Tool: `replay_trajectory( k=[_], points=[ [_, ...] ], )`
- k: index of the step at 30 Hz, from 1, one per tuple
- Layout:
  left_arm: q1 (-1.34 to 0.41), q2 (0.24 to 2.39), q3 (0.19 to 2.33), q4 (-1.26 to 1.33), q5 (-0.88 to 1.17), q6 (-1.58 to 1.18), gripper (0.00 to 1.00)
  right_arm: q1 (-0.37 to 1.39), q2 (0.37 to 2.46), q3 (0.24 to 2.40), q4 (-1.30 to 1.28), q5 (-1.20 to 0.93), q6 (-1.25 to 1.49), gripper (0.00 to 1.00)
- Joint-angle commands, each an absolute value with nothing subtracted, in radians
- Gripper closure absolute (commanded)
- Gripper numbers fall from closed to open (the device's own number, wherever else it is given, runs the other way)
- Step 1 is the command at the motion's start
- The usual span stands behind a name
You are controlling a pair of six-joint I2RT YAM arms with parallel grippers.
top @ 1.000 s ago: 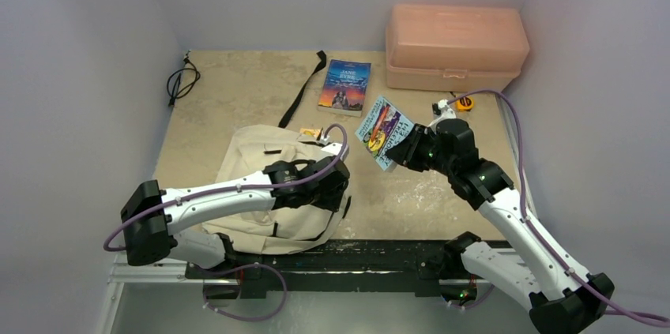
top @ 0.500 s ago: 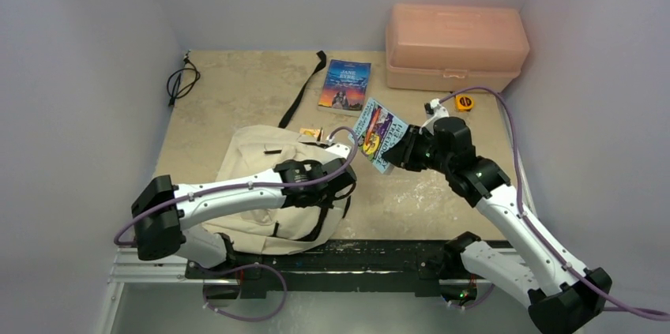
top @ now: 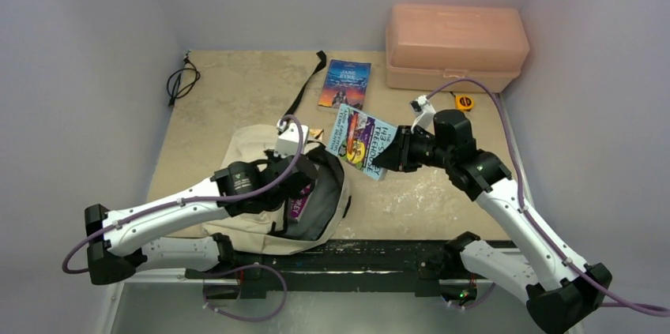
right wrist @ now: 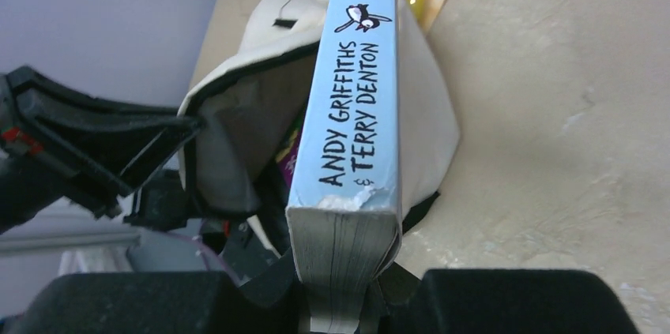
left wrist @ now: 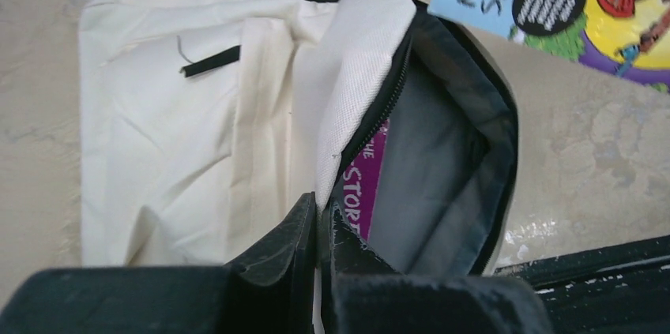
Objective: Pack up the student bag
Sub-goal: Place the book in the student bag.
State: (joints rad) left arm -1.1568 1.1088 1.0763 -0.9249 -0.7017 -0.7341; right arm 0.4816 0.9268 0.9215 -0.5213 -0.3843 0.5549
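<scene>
The student bag (top: 253,148), a beige fabric backpack, lies at the near left of the table with its mouth pulled open and its dark lining (left wrist: 442,160) showing. My left gripper (left wrist: 322,219) is shut on the cream edge of the bag's opening flap, and it shows in the top view as the left gripper (top: 304,185). A purple book (left wrist: 365,184) sits inside the bag. My right gripper (right wrist: 348,287) is shut on a light-blue paperback (top: 359,140), held spine-up in the air just right of the bag's mouth.
A dark-blue book (top: 345,84) lies flat at the back. A salmon plastic box (top: 454,46) stands at the back right, with a yellow tape measure (top: 464,101) in front of it. A black cable (top: 180,81) lies back left. The bag's black strap (top: 304,93) trails backward.
My left gripper closed on the bag's flap and pulled it up and back, opening the bag. My right arm carried the blue paperback left, toward the bag's mouth.
</scene>
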Motion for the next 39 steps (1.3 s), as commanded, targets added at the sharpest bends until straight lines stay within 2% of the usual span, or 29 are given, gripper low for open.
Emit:
replay_trajectory(
  k=[1,6,11,15,18,25,33,39],
  points=[
    [-1.155,1.037,1.133,-0.979,-0.877,-0.756,1.00,0.479,0.908,0.960,-0.438,-0.633,0.567,1.00],
    [-1.155,0.983,1.151,-0.979,-0.908,-0.736,1.00,0.479,0.935,0.876,-0.396,-0.830,0.641,1.00],
    [-1.155,0.961,1.161,-0.953,-0.900,-0.701,1.00,0.481,0.981,0.820,-0.498,-0.852,0.574,1.00],
    [-1.155,0.963,1.173,-0.935,-0.869,-0.674,1.00,0.481,1.002,0.769,-0.494,-0.966,0.565,1.00],
    [-1.155,0.963,1.174,-0.905,-0.824,-0.647,1.00,0.502,1.016,0.707,-0.390,-1.016,0.646,1.00],
    [-1.155,0.972,1.170,-0.818,-0.673,-0.574,1.00,0.548,1.077,0.604,0.132,-1.032,1.018,1.00],
    [-1.156,0.988,1.162,-0.813,-0.598,-0.580,1.00,0.558,1.181,0.586,0.372,-0.996,1.206,1.00],
    [-1.155,0.977,1.163,-0.792,-0.600,-0.576,1.00,0.627,1.279,0.644,0.473,-0.858,1.261,1.00]
  ],
)
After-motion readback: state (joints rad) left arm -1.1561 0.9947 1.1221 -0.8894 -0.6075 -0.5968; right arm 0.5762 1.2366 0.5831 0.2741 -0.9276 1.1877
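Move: My right hand holds the 143-Storey Treehouse book, and the student bag's open mouth lies about 18 cm to its left, 5 cm back and 10 cm lower. The purple book already inside lies some 22 cm left, 3 cm back and 15 cm below; the yellow packet is roughly 22 cm ahead, 19 cm left and 20 cm down. From my left hand, shut on the bag's flap, the mouth is some 6 cm to the right, 2 cm back and 8 cm below. I bring my right hand back about 10 cm while sinking some 7 cm, then swing it left and partly forward again, sending the book's leading end into the bag's mouth; the wrist turns counter-clockwise until the fingers point left, and rolls, grip kept. My left hand keeps its pinch on the flap, lifting it 4-5 cm and pulling left, then easing back right, still raised. ##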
